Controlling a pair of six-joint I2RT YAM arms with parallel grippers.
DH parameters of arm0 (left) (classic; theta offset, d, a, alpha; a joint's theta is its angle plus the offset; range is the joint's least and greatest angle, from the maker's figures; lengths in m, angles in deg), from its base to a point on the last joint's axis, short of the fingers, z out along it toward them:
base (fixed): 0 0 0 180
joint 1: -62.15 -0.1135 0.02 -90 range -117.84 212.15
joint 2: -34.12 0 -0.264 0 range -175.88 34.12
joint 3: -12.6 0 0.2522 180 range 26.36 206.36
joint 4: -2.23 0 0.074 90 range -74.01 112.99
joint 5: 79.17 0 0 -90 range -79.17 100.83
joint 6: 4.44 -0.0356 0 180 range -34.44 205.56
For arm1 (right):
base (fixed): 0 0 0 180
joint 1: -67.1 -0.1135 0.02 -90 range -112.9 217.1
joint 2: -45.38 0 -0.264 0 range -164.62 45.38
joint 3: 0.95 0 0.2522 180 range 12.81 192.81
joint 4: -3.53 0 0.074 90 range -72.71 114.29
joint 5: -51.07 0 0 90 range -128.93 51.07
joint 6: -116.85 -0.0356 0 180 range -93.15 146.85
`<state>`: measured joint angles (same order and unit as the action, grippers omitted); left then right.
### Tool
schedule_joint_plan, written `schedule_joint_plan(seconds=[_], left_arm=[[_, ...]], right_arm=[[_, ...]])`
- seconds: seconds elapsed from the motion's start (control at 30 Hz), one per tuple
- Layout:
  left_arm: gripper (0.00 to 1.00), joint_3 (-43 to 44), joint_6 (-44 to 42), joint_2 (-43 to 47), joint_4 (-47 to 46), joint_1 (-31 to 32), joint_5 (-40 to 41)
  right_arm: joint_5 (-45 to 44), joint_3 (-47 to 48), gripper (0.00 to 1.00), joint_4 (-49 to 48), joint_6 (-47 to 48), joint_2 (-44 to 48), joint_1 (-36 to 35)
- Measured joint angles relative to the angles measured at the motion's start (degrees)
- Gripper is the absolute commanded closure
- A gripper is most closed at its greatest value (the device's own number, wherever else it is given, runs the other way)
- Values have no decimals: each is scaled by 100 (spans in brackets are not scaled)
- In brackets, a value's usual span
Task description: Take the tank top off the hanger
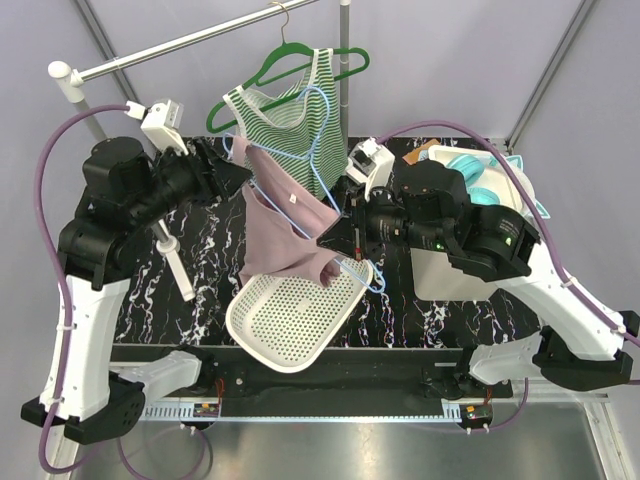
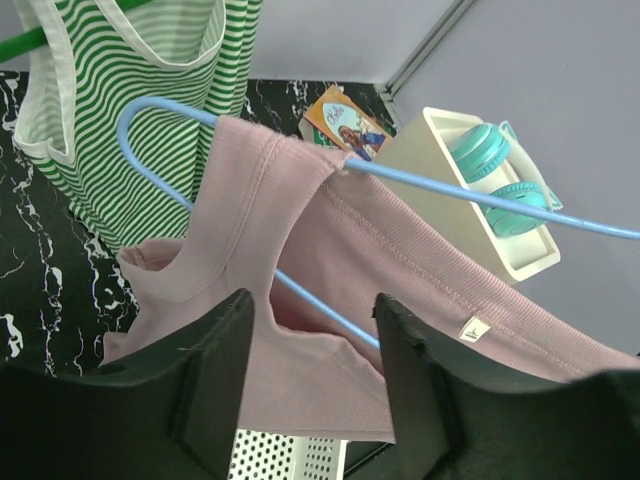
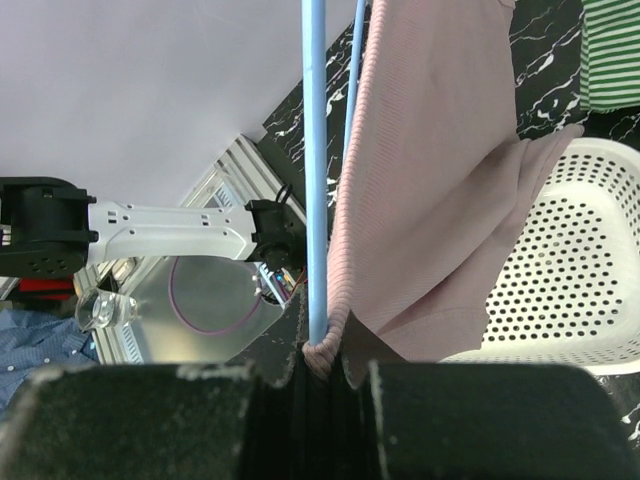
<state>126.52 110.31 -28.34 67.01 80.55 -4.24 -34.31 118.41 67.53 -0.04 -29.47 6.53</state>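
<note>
A pink tank top (image 1: pixel 285 225) hangs tilted on a light blue hanger (image 1: pixel 329 150) above the table. My right gripper (image 1: pixel 324 237) is shut on the hanger's lower end with a bunch of pink hem pinched in; the right wrist view shows the blue rod (image 3: pixel 315 150) and the fabric (image 3: pixel 430 150) running into the jaws (image 3: pixel 322 365). My left gripper (image 1: pixel 240 175) is open at the top's upper left. In the left wrist view its fingers (image 2: pixel 312 305) stand either side of the pink neckline edge (image 2: pixel 400 260), with the hanger bar (image 2: pixel 450 189) beyond.
A green striped tank top (image 1: pixel 285 115) on a green hanger (image 1: pixel 340 62) hangs from the rack bar (image 1: pixel 180 42) just behind. Under the pink top lies a white perforated basket (image 1: pixel 290 310). At the right stands a white bin (image 1: pixel 455 275) with teal headphones (image 1: pixel 480 180).
</note>
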Motion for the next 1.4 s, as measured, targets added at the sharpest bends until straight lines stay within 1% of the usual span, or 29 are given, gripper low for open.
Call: schedule_joint_plan(seconds=[0.07, 0.37, 0.4, 0.47, 0.5, 0.53, 0.57, 0.6, 0.63, 0.67, 0.9, 1.07, 1.17, 1.27, 1.4], left_arm=[[53, 0, 0, -70, -2, 0, -20], [57, -28, 22, -348, 2, 0, 59], [59, -39, 22, -350, 4, 0, 90], [65, -44, 20, -350, 11, 0, 157], [73, -44, 15, -350, 13, 0, 186], [76, -44, 9, -350, 13, 0, 205], [81, -44, 4, -350, 15, 0, 229], [90, -44, -15, -352, 17, 0, 267], [97, -44, -35, -354, 20, 0, 299], [100, -44, -55, -363, 22, 0, 334], [100, 74, -118, -553, 153, 2, 616], [100, 76, -33, -625, 299, -37, 688], [100, 76, 39, -682, 354, -39, 623], [100, 76, 81, -754, 354, -39, 535], [100, 107, 79, -804, 361, -55, 424]], right_arm=[[61, -61, 100, -2, -44, 13, 0], [260, -269, 100, 0, -212, 177, 0], [264, -289, 100, 0, -232, 203, 0], [317, -354, 100, 0, -269, 275, 0], [363, -391, 100, -2, -297, 315, 0], [391, -435, 100, -2, -323, 352, 0], [409, -468, 100, -2, -345, 380, 0], [417, -516, 100, -11, -369, 415, 0], [442, -579, 100, -11, -400, 457, 0], [463, -643, 100, -11, -424, 501, 0], [708, -1193, 100, -66, -459, 1023, 4], [684, -1915, 100, -109, -413, 1954, 4], [669, -2100, 100, -195, -350, 2389, 4], [669, -2098, 100, -431, -236, 2503, 4], [514, -2092, 100, -719, -149, 2398, 4]])
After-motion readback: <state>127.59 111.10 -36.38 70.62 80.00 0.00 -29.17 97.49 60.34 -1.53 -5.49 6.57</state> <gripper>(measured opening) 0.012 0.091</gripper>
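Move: The pink tank top's strap, looped over the near-left end of the blue hanger, is about 5 cm ahead of the open left hand and some 2 cm below it. From that hand the striped top hangs roughly 17 cm ahead and 7 cm to the right, its middle 10 cm lower; the white basket stands some 8 cm right, 2 cm back and 30 cm down. From the right hand, still clamping hanger bar and cloth, the strap is about 15 cm ahead and 15 cm left, around level. Forward and down, about 6 cm in all, the left hand eases onto the strap, shuts its fingers on the edge of the cloth about halfway along and keeps pinching it, tipping some 10 degrees downward. The right hand, keeping its grip on hanger and tank top, draws slowly back, then faster to the right and back, roughly 10 cm away from the left hand, with a small turn back forward and up at the end. ##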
